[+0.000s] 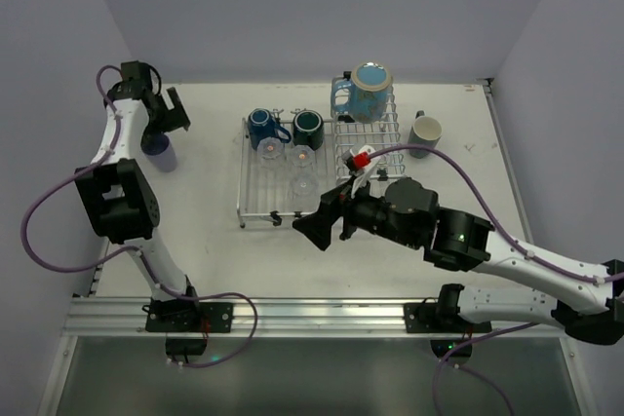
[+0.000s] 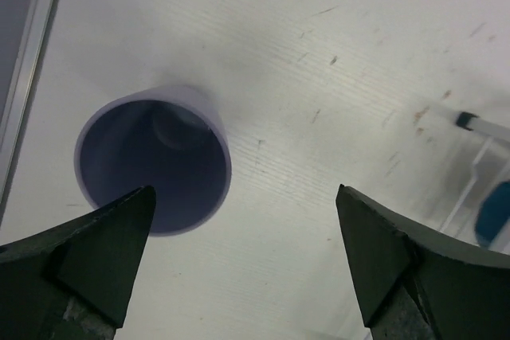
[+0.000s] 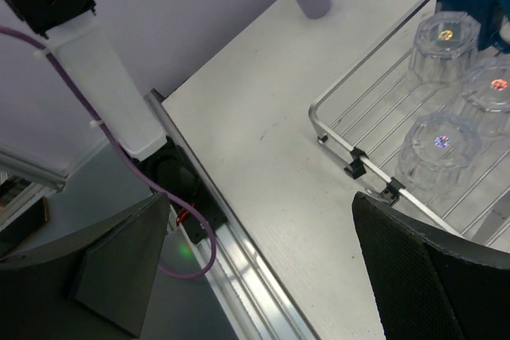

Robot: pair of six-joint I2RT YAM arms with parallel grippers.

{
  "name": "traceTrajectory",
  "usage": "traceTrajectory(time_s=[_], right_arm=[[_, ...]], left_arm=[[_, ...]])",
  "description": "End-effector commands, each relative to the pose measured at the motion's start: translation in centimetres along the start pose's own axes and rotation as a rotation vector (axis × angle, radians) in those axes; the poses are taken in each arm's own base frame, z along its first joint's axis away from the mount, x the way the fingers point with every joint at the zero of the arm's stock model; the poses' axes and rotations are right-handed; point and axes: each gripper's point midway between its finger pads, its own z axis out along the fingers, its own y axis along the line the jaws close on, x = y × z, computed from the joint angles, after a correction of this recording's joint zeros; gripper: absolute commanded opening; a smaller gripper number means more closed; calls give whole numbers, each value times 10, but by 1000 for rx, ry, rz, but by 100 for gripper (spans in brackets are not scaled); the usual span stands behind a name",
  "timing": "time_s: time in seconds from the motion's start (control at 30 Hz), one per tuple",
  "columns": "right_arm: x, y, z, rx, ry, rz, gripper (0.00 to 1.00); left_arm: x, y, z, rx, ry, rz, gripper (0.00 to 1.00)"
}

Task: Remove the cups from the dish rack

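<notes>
The silver wire dish rack (image 1: pixel 255 211) stands mid-table. On its flat grid sit a blue mug (image 1: pixel 261 127), a dark green mug (image 1: pixel 308 128) and three upturned clear glasses (image 1: pixel 301 156). A light-blue mug (image 1: pixel 366 93) sits on the raised tined section. A grey-green mug (image 1: pixel 425 130) stands on the table right of the rack. A lavender tumbler (image 1: pixel 161 153) stands upright on the table at far left. My left gripper (image 1: pixel 178 111) is open and empty above and beside the tumbler (image 2: pixel 151 161). My right gripper (image 1: pixel 327 221) is open and empty at the rack's near edge (image 3: pixel 335 129), apart from the glasses (image 3: pixel 438 145).
The left arm's white link (image 3: pixel 96 69) and purple cable stand left of the rack. The aluminium rail (image 1: pixel 292 314) runs along the table's near edge. White walls close in the back and sides. Bare table lies between the tumbler and the rack.
</notes>
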Motion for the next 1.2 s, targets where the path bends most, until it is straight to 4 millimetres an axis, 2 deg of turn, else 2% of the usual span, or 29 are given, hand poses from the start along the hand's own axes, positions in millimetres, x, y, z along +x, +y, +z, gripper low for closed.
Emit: traceTrajectory(time_s=[0.0, 0.03, 0.07, 0.13, 0.17, 0.2, 0.23, 0.27, 0.3, 0.33, 0.37, 0.4, 0.43, 0.47, 0.5, 0.53, 0.57, 0.6, 0.7, 0.73, 0.77, 0.8, 0.87, 0.93, 0.97, 1.0, 1.07, 1.1, 1.17], right_arm=[[-40, -2, -18, 38, -104, -64, 99], [-46, -9, -20, 80, -124, -81, 99], [-56, -13, -24, 106, -143, -89, 99], [-69, -24, -30, 162, -172, -109, 99], [-81, -33, -36, 203, -193, -108, 99], [-88, -37, -40, 219, -208, -116, 99], [-94, -42, -42, 239, -221, -114, 99], [-99, -50, -46, 272, -227, -114, 99], [-114, -60, -53, 315, -259, -108, 99], [-118, -68, -52, 351, -257, -111, 99], [-131, -81, -61, 415, -282, -111, 99], [-137, -89, -62, 450, -285, -115, 99], [-140, -98, -60, 492, -276, -133, 99], [-154, -112, -69, 551, -302, -131, 99], [-161, -122, -72, 586, -307, -133, 99], [-166, -129, -73, 610, -308, -131, 99], [-176, -145, -74, 663, -310, -126, 99], [-181, -154, -74, 702, -305, -133, 99], [-195, -184, -63, 803, -274, -138, 99], [-197, -193, -60, 827, -259, -137, 99], [-211, -194, -61, 835, -284, -139, 99], [-210, -206, -49, 857, -258, -141, 99], [-223, -214, -46, 860, -264, -136, 99], [-221, -225, -32, 846, -231, -129, 99], [-225, -230, -34, 851, -230, -126, 99], [-221, -237, -26, 854, -206, -124, 99], [-219, -244, -24, 858, -177, -119, 99], [-217, -248, -21, 863, -164, -115, 99], [-210, -255, -10, 858, -137, -106, 99]], left_arm=[[-49, -22, -72, 135, -217, -25, 100], [-53, -29, -83, 171, -242, -33, 100], [-62, -35, -105, 210, -305, -32, 100], [-63, -49, -127, 269, -350, -23, 100], [-66, -67, -158, 322, -429, 9, 100], [-57, -75, -163, 345, -440, 26, 100], [-53, -87, -176, 380, -474, 47, 100], [-48, -110, -212, 467, -557, 89, 100], [-30, -117, -209, 504, -539, 109, 100], [-19, -128, -221, 585, -542, 119, 100], [-6, -147, -254, 696, -604, 160, 100], [18, -149, -240, 725, -557, 172, 100], [32, -157, -249, 790, -554, 198, 100], [45, -161, -271, 855, -599, 227, 100], [66, -161, -256, 866, -558, 242, 100], [79, -163, -262, 912, -554, 274, 100], [89, -162, -275, 952, -583, 300, 100], [104, -160, -263, 954, -553, 314, 100], [131, -152, -258, 982, -538, 366, 100], [136, -148, -264, 991, -557, 372, 100], [141, -146, -262, 993, -555, 373, 100], [150, -143, -252, 986, -534, 372, 100], [160, -137, -250, 990, -549, 386, 100], [164, -132, -247, 976, -567, 394, 100], [168, -129, -246, 973, -580, 398, 100], [168, -127, -243, 953, -594, 399, 100], [170, -126, -242, 947, -611, 409, 100], [172, -125, -236, 934, -606, 411, 100], [173, -128, -236, 944, -593, 424, 100]])
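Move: The big blue mug, upside down on the rack's upper tier, is some 36 cm ahead of the right hand, 14 cm to its right and about 7 cm lower. The dark green mug stands roughly 16 cm to the left of it and 4 cm nearer; the grey mug on the table is 15 cm to the right of it, also 4 cm nearer. From the left hand, the purple cup lies about 4 cm left, 1 cm back, middle 7 cm below; the blue mug about 51 cm right, 8 cm ahead, 12 cm higher. Heading for the big blue mug, the open right hand sweeps nearly 30 cm forward and 15 cm right, turning about 50 degrees clockwise; it climbs over the rack, then sinks as it nears the mug. The open left hand rises clear of the purple cup, swings back and right, then lowers towards the rack's near left side, its fingers tipping up and forward. ##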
